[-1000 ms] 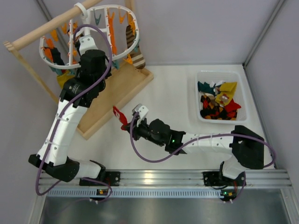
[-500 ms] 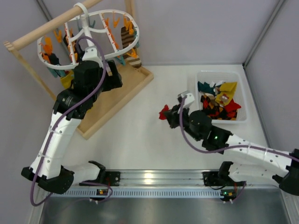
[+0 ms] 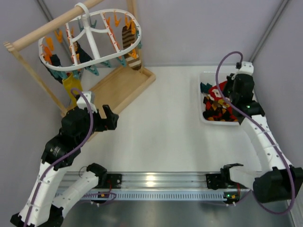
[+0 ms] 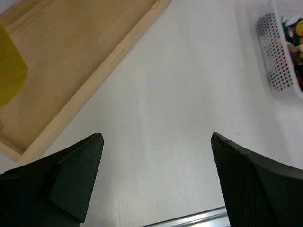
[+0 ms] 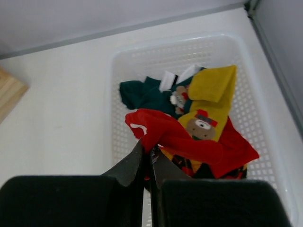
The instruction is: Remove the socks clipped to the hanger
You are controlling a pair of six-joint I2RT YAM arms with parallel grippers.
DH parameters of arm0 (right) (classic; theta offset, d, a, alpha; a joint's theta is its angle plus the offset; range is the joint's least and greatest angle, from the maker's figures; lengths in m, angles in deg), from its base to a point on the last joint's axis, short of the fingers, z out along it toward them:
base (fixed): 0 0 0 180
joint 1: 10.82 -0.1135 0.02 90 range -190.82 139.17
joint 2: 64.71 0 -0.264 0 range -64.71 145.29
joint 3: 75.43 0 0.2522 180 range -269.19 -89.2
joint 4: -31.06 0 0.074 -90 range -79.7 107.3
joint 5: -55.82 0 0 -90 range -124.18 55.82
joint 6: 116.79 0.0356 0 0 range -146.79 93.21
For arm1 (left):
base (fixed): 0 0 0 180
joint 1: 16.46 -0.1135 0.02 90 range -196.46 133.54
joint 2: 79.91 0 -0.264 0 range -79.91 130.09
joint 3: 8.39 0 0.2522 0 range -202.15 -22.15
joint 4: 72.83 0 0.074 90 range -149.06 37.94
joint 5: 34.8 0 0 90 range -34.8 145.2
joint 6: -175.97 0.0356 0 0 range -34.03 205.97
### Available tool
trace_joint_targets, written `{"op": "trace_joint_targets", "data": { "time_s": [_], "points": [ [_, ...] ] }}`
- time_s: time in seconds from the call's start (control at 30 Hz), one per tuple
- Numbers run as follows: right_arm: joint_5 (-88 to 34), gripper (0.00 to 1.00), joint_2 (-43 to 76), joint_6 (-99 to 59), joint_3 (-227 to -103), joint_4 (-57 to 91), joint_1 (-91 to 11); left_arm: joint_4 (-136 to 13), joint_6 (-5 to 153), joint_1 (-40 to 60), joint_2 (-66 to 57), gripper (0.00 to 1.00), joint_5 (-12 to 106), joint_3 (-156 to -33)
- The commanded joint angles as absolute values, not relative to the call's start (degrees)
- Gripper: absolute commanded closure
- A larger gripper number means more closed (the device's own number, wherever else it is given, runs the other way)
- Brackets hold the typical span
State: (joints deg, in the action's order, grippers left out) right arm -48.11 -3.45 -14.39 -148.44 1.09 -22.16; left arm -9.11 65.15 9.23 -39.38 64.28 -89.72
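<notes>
The white oval hanger hangs from a wooden rod at the back left. Socks stay clipped to it: a brown-and-cream striped one, a black one and a mustard yellow one that also shows as a yellow sock in the left wrist view. My left gripper is open and empty, well above the table in front of the stand. My right gripper is shut on a red sock, held above the white basket.
The basket at the right holds several loose socks, among them a yellow bear sock and a dark teal one. The stand's wooden base tray lies at the left. Grey walls close the back and sides.
My left gripper opened and drew back from the hanger down toward the near left. My right arm carried the red sock from mid-table across to above the basket.
</notes>
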Motion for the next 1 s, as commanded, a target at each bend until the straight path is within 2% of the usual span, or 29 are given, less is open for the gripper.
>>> {"op": "trace_joint_targets", "data": {
  "time_s": [0.0,0.13,0.2,0.23,0.33,0.37,0.4,0.57,0.67,0.77,0.83,0.97],
  "points": [
    [-43.2,1.00,4.0,-15.9,-152.8,-1.4,-15.4,-10.0,65.1,9.4,-42.6,0.01,67.2,-82.4],
    [-40.7,0.98,13.1,-15.4,-155.9,-1.2,-10.5,-10.4,63.2,9.3,-46.5,0.01,72.5,-79.5],
    [-39.7,0.62,17.3,-14.8,-157.2,-1.2,-9.2,-11.5,62.5,9.4,-49.1,0.01,74.5,-78.6],
    [-39.0,0.40,18.5,-14.7,-157.9,-2.4,-9.1,-11.9,61.8,9.4,-49.8,0.01,75.6,-78.1],
    [-38.7,0.29,20.5,-15.2,-159.3,-4.3,-9.2,-12.3,61.3,9.3,-51.3,0.01,78.0,-77.1],
    [-39.1,0.10,19.9,-15.4,-158.5,-4.8,-9.2,-12.5,60.7,9.4,-51.7,0.01,78.4,-76.7],
    [-39.3,0.02,17.4,-15.7,-157.9,-5.1,-9.2,-13.2,60.2,9.4,-52.5,0.01,78.8,-75.5],
    [-38.2,0.01,2.8,-15.5,-153.6,-4.2,-12.6,-15.1,58.5,9.4,-55.8,0.01,79.4,-72.1],
    [-29.6,0.01,-2.3,-12.8,-149.3,0.1,-15.0,-15.6,57.8,9.4,-56.4,0.01,79.2,-71.1],
    [-5.8,0.01,-10.4,-2.9,-138.5,16.7,-15.0,-15.6,57.3,9.4,-56.5,0.01,79.8,-70.6],
    [-1.3,0.01,-12.5,6.7,-133.3,31.6,-15.0,-15.6,57.1,9.3,-56.6,0.01,80.3,-70.4],
    [0.7,0.00,-14.9,15.4,-125.2,40.2,-15.0,-15.6,56.8,9.3,-56.9,0.01,81.0,-70.0]
  ]
}}
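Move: The right hand still holds the red sock above the basket, whose middle is about 6 cm ahead, 5 cm right and 20 cm below. Inside, the green sock lies roughly 10 cm ahead and 3 cm left of the hand, the yellow sock some 8 cm ahead and 8 cm right, both around 20 cm down. From the empty left hand, the basket is about 20 cm ahead, 52 cm right and 23 cm below. Right hand dips 12 cm forward-right to the basket, releases red sock, rises back-left; left hand sinks 6 cm. ##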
